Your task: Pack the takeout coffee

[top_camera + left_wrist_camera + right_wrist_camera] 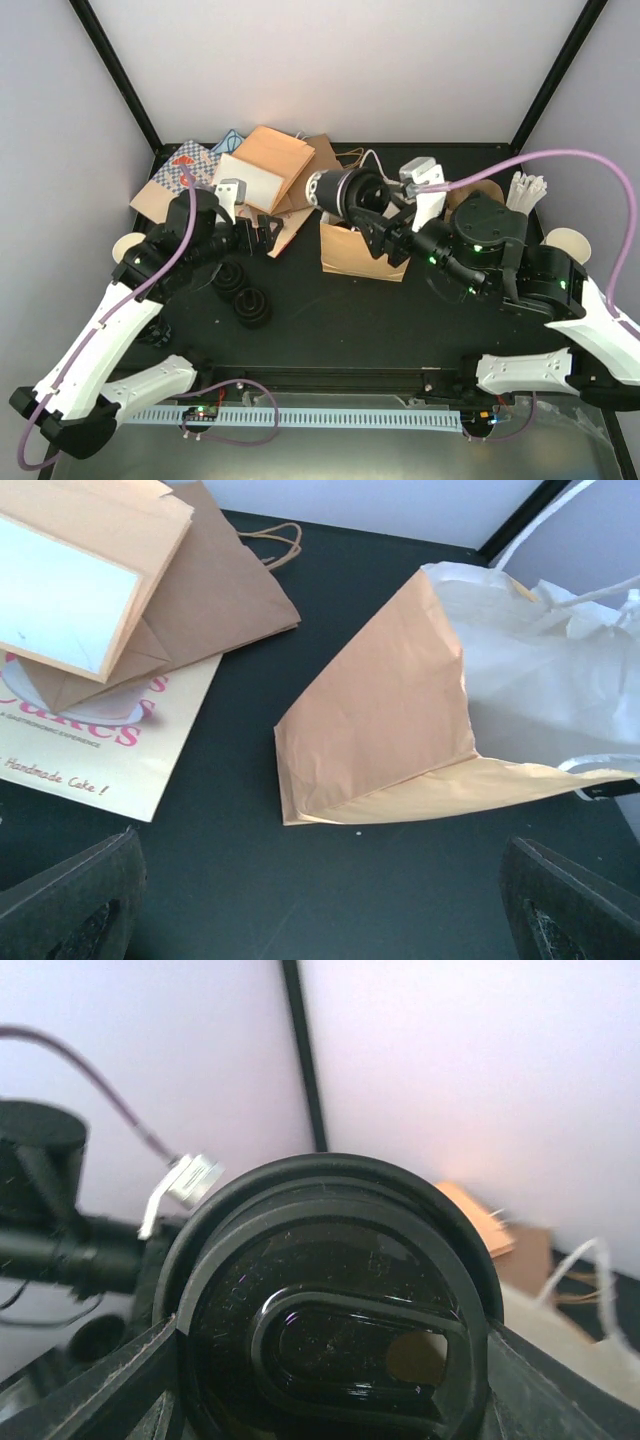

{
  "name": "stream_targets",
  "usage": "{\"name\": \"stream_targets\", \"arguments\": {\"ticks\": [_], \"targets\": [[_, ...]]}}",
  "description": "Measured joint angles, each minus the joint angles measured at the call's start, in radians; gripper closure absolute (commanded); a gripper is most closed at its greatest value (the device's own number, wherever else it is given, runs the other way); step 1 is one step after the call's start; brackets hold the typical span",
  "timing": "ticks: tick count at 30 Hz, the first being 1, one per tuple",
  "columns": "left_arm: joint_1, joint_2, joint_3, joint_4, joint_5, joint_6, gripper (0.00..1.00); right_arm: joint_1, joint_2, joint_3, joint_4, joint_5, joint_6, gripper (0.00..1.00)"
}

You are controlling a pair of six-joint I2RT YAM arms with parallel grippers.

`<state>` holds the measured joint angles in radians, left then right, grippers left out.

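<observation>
My right gripper (pixel 372 207) is shut on the takeout coffee (pixel 338 188), a black cup with a black lid. It holds the cup on its side above the open top of a standing brown paper bag (pixel 352 255). The lid (pixel 330 1310) faces the right wrist camera and fills that view, with a finger on either side (pixel 150 1385). My left gripper (pixel 267 236) is open and empty, just left of the bag. Its wrist view shows the bag (pixel 385 720) lined with white paper (pixel 545 675), and black fingertips (pixel 70 905) at the bottom corners.
Flat paper bags and printed boxes (pixel 265 165) are piled at the back left. A loose stack of black lids (pixel 245 295) lies near the left arm. Lidless cups stand at the left (pixel 128 246) and right (pixel 566 240) edges. White sticks (pixel 528 188) stand at the back right.
</observation>
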<state>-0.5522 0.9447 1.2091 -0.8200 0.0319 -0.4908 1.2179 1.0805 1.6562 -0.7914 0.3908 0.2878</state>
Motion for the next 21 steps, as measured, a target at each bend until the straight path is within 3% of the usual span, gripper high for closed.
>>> {"name": "stream_targets", "arguments": {"ticks": [10, 21], "targets": [[0.048, 0.055, -0.004, 0.084, 0.169, 0.003, 0.01, 0.0, -0.084, -0.041, 0.08, 0.311, -0.126, 0.39], [0.015, 0.177, -0.009, 0.154, 0.237, 0.022, 0.01, -0.008, -0.054, -0.197, -0.069, 0.46, -0.054, 0.4]]}}
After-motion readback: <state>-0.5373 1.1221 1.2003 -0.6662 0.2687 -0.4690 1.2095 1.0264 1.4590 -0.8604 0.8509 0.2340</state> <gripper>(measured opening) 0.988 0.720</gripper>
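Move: The right hand grips a black-lidded coffee cup by its lid, high up; the open paper bag stands about 14 cm ahead, 3 cm to its right and 36 cm below. From that hand the brown cup tray is some 25 cm ahead and 24 cm right, the black lids about 3 cm ahead and 21 cm left. From the open left hand the bag lies about 6 cm ahead, 18 cm right and 20 cm down; the folded bags are about 20 cm straight ahead. The right hand, keeping its grip on the cup's lid, arcs to its right by about 7 cm with a small rise, then sinks some 9 cm while easing forward towards the bag, the wrist swinging about 25 degrees clockwise and the cup's base dipping further down. Meanwhile the left hand, fingers still wide open and empty, rises slightly and then slides right, a little forward and down towards the bag's left side, turning clockwise by about 10 degrees. ##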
